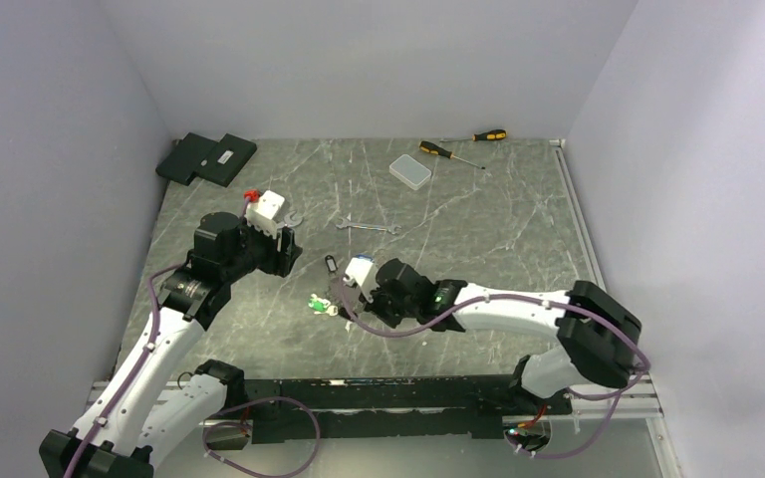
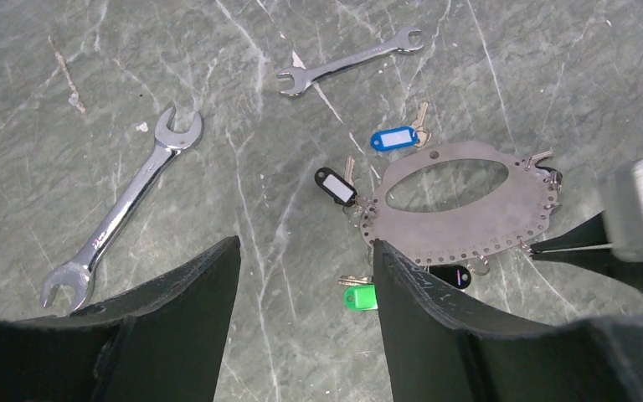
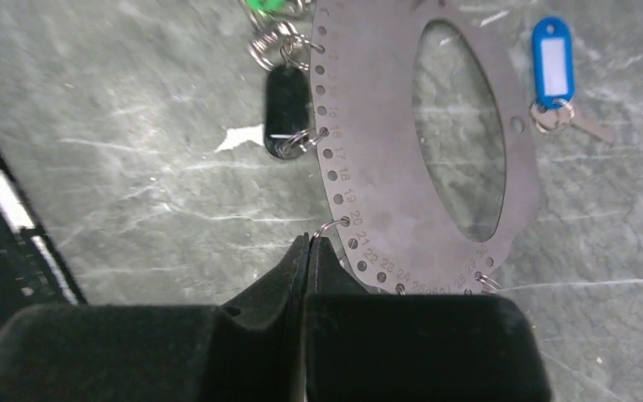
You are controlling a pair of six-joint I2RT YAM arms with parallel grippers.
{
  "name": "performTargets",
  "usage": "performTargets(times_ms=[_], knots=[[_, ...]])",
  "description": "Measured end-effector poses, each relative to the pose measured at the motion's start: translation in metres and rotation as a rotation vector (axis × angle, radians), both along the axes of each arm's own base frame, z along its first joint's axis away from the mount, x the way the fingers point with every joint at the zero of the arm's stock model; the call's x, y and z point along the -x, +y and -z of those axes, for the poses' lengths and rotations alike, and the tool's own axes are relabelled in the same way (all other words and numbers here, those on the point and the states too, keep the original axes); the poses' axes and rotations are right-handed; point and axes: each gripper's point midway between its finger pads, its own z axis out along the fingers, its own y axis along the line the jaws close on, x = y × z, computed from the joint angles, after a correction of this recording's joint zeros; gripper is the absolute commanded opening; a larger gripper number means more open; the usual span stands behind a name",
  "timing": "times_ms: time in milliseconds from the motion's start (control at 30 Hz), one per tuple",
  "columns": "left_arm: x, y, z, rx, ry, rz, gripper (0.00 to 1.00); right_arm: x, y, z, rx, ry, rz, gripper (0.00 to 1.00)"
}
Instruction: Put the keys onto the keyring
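Observation:
The keyring point(image 2: 460, 224) is a flat grey ring-shaped plate with numbered holes round its rim, lying on the table. Keys with blue point(image 2: 393, 138), black point(image 2: 336, 186) and green point(image 2: 358, 296) tags lie around it. Another black tag point(image 3: 287, 105) hangs from a rim hole. My right gripper point(image 3: 311, 243) is shut, its tips pinching a small wire split ring point(image 3: 329, 226) at hole 20 of the keyring point(image 3: 385, 209). My left gripper point(image 2: 306, 247) is open and empty above the table, its fingers to the left of the keyring.
Two silver spanners point(image 2: 121, 219) point(image 2: 352, 63) lie left of and beyond the keys. A clear plastic box point(image 1: 410, 171), two screwdrivers point(image 1: 450, 152) and black pads point(image 1: 207, 157) sit at the back of the table. Walls close both sides.

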Motion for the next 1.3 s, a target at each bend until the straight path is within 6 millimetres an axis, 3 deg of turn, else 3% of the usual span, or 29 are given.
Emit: performTargets(times_ms=[267,500,633,933,1100,1300], knots=[[0.0,0.0,0.0,0.001,-0.001,0.002,0.64,-0.004,0.002,-0.042,-0.183,0.078,-0.029,0.0],[0.003,-0.004,-0.002,0.012,0.0,0.025,0.64,-0.013,-0.009,-0.066,-0.331,0.202,-0.013,0.0],[0.009,-0.011,-0.007,0.035,-0.011,0.075,0.65,-0.007,-0.007,-0.079,-0.397,0.262,-0.046,0.0],[0.042,-0.055,-0.037,0.186,-0.09,0.383,0.67,0.012,0.002,-0.106,-0.503,0.381,-0.156,0.0],[0.062,-0.079,-0.031,0.277,-0.034,0.555,0.67,0.017,0.007,-0.125,-0.553,0.405,-0.218,0.0],[0.087,-0.097,-0.023,0.344,-0.026,0.718,0.67,0.021,0.008,-0.134,-0.586,0.431,-0.252,0.0]])
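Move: The right fingers are already shut on a small ring at the keyring's near-right edge, some 4 cm above the table; the keyring's middle is about 6 cm ahead and 3 cm left. The near black key tag lies 6 cm left and 1 cm ahead, the green key 12 cm left and 2 cm ahead, the blue key 13 cm ahead and 2 cm left. From the open left hand the keyring's middle is roughly 13 cm right, 4 cm back and 19 cm below. Keeping its pinch on the small ring, the right hand lifts the keyring about 13 cm nearly straight up, edging forward and then back a little, while its fingers swing up from slanting down to pointing left and almost level. From partway through, the left hand comes to meet it, right and back by some 13 cm, rising slightly, turning clockwise about 40 degrees with its fingers still open. ##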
